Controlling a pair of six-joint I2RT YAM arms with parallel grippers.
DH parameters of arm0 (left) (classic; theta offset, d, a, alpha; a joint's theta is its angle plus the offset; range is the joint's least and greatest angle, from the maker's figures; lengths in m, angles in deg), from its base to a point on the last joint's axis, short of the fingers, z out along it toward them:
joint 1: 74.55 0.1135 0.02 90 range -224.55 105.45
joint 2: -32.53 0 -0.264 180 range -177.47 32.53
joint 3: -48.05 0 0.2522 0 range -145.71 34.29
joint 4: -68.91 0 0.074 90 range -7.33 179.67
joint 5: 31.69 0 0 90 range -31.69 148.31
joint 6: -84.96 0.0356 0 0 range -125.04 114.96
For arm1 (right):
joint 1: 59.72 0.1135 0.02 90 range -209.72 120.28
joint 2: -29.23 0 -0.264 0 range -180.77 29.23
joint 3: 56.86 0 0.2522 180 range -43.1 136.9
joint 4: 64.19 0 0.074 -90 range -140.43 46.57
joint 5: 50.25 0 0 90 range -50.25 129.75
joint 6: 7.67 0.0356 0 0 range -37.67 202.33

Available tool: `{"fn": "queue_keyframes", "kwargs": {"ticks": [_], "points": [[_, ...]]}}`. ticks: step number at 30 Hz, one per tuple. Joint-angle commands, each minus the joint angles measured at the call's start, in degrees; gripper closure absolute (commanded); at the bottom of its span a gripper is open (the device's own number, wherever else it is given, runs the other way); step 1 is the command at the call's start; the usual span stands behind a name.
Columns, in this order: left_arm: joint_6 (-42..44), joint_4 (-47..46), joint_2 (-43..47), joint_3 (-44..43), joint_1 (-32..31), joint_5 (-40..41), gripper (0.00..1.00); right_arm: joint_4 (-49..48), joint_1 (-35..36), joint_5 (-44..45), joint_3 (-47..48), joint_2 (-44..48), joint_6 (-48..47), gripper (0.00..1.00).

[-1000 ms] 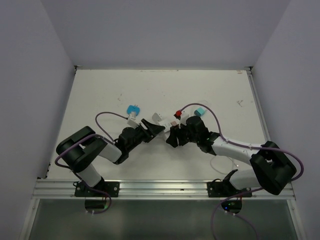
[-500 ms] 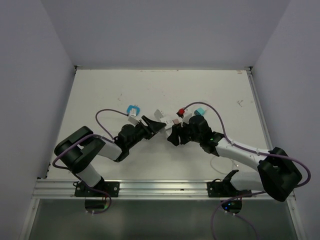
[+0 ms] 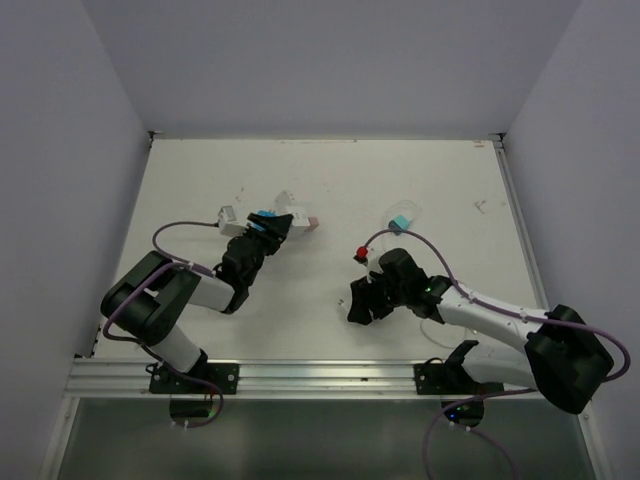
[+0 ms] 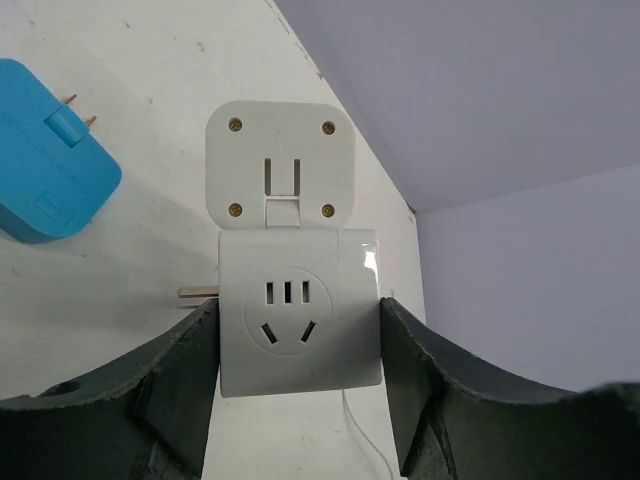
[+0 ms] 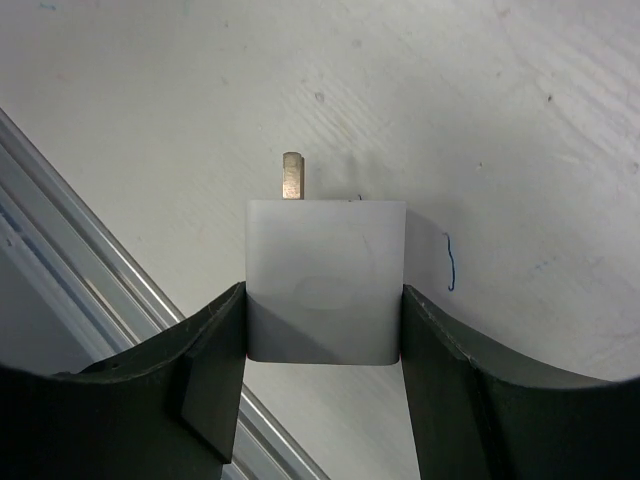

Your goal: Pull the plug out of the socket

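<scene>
The socket [image 4: 300,312], a white cube with slot holes and short metal prongs [image 4: 196,293] on its left side, sits clamped between my left gripper's [image 4: 298,350] fingers. In the top view that gripper [image 3: 284,224] is left of the table's centre. The plug [image 5: 326,283], a plain white block with one metal prong [image 5: 293,176], is clamped in my right gripper [image 5: 322,330]. Seen from above, the right gripper [image 3: 358,303] hangs low over the near middle of the table and covers the plug. Plug and socket are well apart.
A white square adapter [image 4: 281,163] with four screws is attached to the socket, and a blue adapter [image 4: 45,178] lies to its left. A teal adapter [image 3: 400,218] lies behind the right gripper. The aluminium rail [image 5: 70,240] is close to the plug.
The grippers were together at the table's centre. The left one has swung left and back with the socket, and the right one has drawn toward the near edge with the plug.
</scene>
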Motion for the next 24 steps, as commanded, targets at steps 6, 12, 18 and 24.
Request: {"fn": "queue_keyframes", "kwargs": {"ticks": [6,12,18,24], "points": [[2.4,-5.2,2.5,0.4,-0.5,2.7,1.0,5.0,0.0,1.9,1.2,5.2,1.4,1.0],[3.6,-4.1,6.4,3.6,-0.5,-3.6,1.0,9.1,-1.2,19.9,3.9,8.2,2.5,1.0],[7.1,-3.1,10.5,7.4,-0.5,-13.5,1.0,12.8,-13.9,27.1,7.0,8.7,4.2,1.0],[10.7,-2.8,11.8,10.5,-0.5,-24.1,1.0,12.4,-24.2,29.6,9.9,5.3,5.8,1.0]]}}
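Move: The right hand holds the freed white plug low over the table; the teal plug lies on the tabletop about 19 cm ahead of that hand, some 12 cm to its right and about 4 cm lower. The socket, in the left hand's grip, is roughly 17 cm ahead and 13 cm left of the right hand. From the left hand, the blue plug lies about 3 cm ahead and 7 cm left, and the teal plug some 26 cm right and 3 cm ahead, both on the table some 10 cm lower. With the white plug still pinched between its fingers, the right hand eases back about a centimetre, then swings right and forward with gathering speed towards the teal plug, ending some 18 cm from its start and 3 to 4 cm higher, the wrist turning about 40 degrees clockwise. The left hand keeps its grip on the socket, waits at first, then draws it back towards the robot by about 7 cm, drifting slightly right and away from the blue plug as the wrist turns clockwise. ##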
